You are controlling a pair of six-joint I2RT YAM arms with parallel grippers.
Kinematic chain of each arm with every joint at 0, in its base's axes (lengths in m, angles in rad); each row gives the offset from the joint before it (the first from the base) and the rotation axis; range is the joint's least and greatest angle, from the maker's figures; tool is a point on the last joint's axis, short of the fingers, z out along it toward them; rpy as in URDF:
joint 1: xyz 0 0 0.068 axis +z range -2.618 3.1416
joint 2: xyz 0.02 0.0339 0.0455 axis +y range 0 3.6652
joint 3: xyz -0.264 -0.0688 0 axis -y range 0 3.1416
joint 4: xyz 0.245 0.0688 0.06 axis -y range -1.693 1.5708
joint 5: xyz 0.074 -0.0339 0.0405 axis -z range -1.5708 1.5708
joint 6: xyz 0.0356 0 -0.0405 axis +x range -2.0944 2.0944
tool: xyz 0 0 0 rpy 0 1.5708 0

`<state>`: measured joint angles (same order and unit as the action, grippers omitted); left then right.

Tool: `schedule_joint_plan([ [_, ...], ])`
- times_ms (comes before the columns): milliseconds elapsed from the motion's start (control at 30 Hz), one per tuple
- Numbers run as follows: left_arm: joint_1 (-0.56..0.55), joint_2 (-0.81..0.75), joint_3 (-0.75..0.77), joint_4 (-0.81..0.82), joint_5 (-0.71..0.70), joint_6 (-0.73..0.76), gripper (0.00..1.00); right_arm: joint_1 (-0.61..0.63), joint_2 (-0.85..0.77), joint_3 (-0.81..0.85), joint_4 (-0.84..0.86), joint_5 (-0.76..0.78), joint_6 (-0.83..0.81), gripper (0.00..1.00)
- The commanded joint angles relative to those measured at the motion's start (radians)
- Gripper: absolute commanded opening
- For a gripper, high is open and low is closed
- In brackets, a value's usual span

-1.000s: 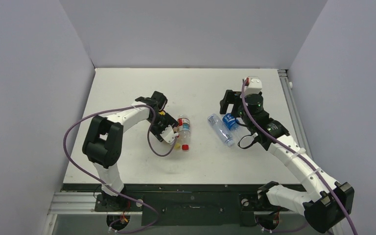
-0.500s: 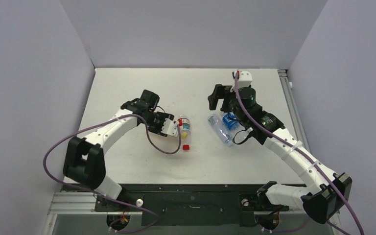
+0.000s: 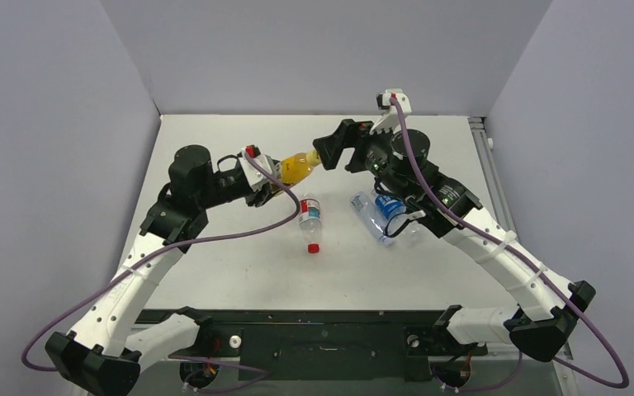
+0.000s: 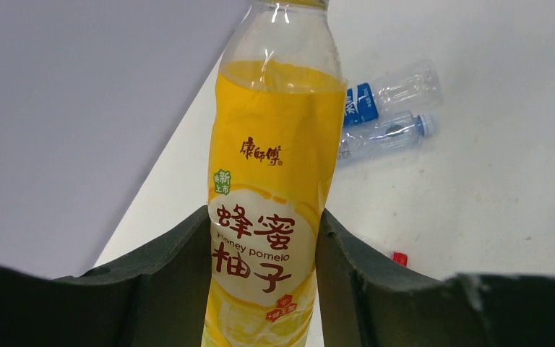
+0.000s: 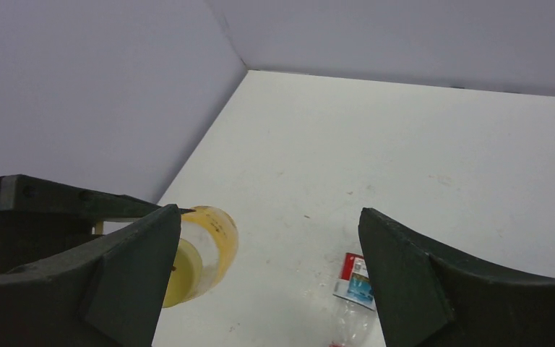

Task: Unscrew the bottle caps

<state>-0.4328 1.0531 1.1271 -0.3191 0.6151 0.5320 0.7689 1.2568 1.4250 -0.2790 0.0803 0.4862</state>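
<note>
My left gripper [image 4: 264, 217] is shut on the yellow-orange juice bottle [image 4: 274, 152] and holds it by the body, above the table. In the top view this bottle [image 3: 295, 167] is tilted, its neck pointing at my right gripper [image 3: 328, 154]. The right gripper [image 5: 269, 217] is open, and the pale yellow cap [image 5: 181, 273] lies just inside its left finger, apart from both pads. The bottle with the red-white label [image 3: 309, 214] lies on the table with its red cap [image 3: 313, 247] on. A plain clear bottle [image 3: 375, 218] and a blue-label bottle [image 3: 390, 205] lie side by side.
Grey walls close in the white table [image 3: 215, 247] on the left, back and right. The left arm's purple cable [image 3: 239, 235] hangs over the table beside the red-capped bottle. The two clear bottles lie under the right arm's forearm.
The left gripper shut on the juice bottle and lifted it off the table, away from the red-capped bottle. The right gripper swung left from above the clear bottles to the juice bottle's cap end.
</note>
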Motion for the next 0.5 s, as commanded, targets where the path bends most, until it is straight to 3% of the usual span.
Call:
schedule_joint_plan([
  [0,-0.002,-0.002,-0.029,0.204,0.01,-0.3,0.28,0.049,0.002,0.04,0.057,0.0,0.046,0.87],
  [300,-0.011,0.003,-0.034,0.261,0.005,-0.378,0.27,0.127,0.056,0.098,0.082,0.007,0.047,0.77],
  [467,-0.011,-0.036,-0.055,0.291,0.016,-0.406,0.26,0.142,0.117,0.153,0.04,0.031,0.05,0.58],
])
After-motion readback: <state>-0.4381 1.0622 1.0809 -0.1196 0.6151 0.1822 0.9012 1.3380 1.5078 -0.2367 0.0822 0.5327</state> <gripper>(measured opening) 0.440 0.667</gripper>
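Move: The left hand already grips the yellow bottle round its label, clear of the table. Its yellow cap is roughly 4 cm back, 4 cm to the left and 1 cm above the right hand point, and from the left hand about 8 cm right, 2 cm back and 9 cm up. From the right hand, the red-capped bottle lies some 2 cm forward, 6 cm left and 36 cm below; the light-blue bottle 3 cm forward, 13 cm right, just as low. Still pinching the yellow bottle round its label, the left hand tilts it some 15 degrees towards upright, with only a small shift right and up. The right hand sweeps left about 5 cm, also back and slightly up, bringing its fingers around the cap; they begin to close but remain wider than the cap, with no grip yet. ##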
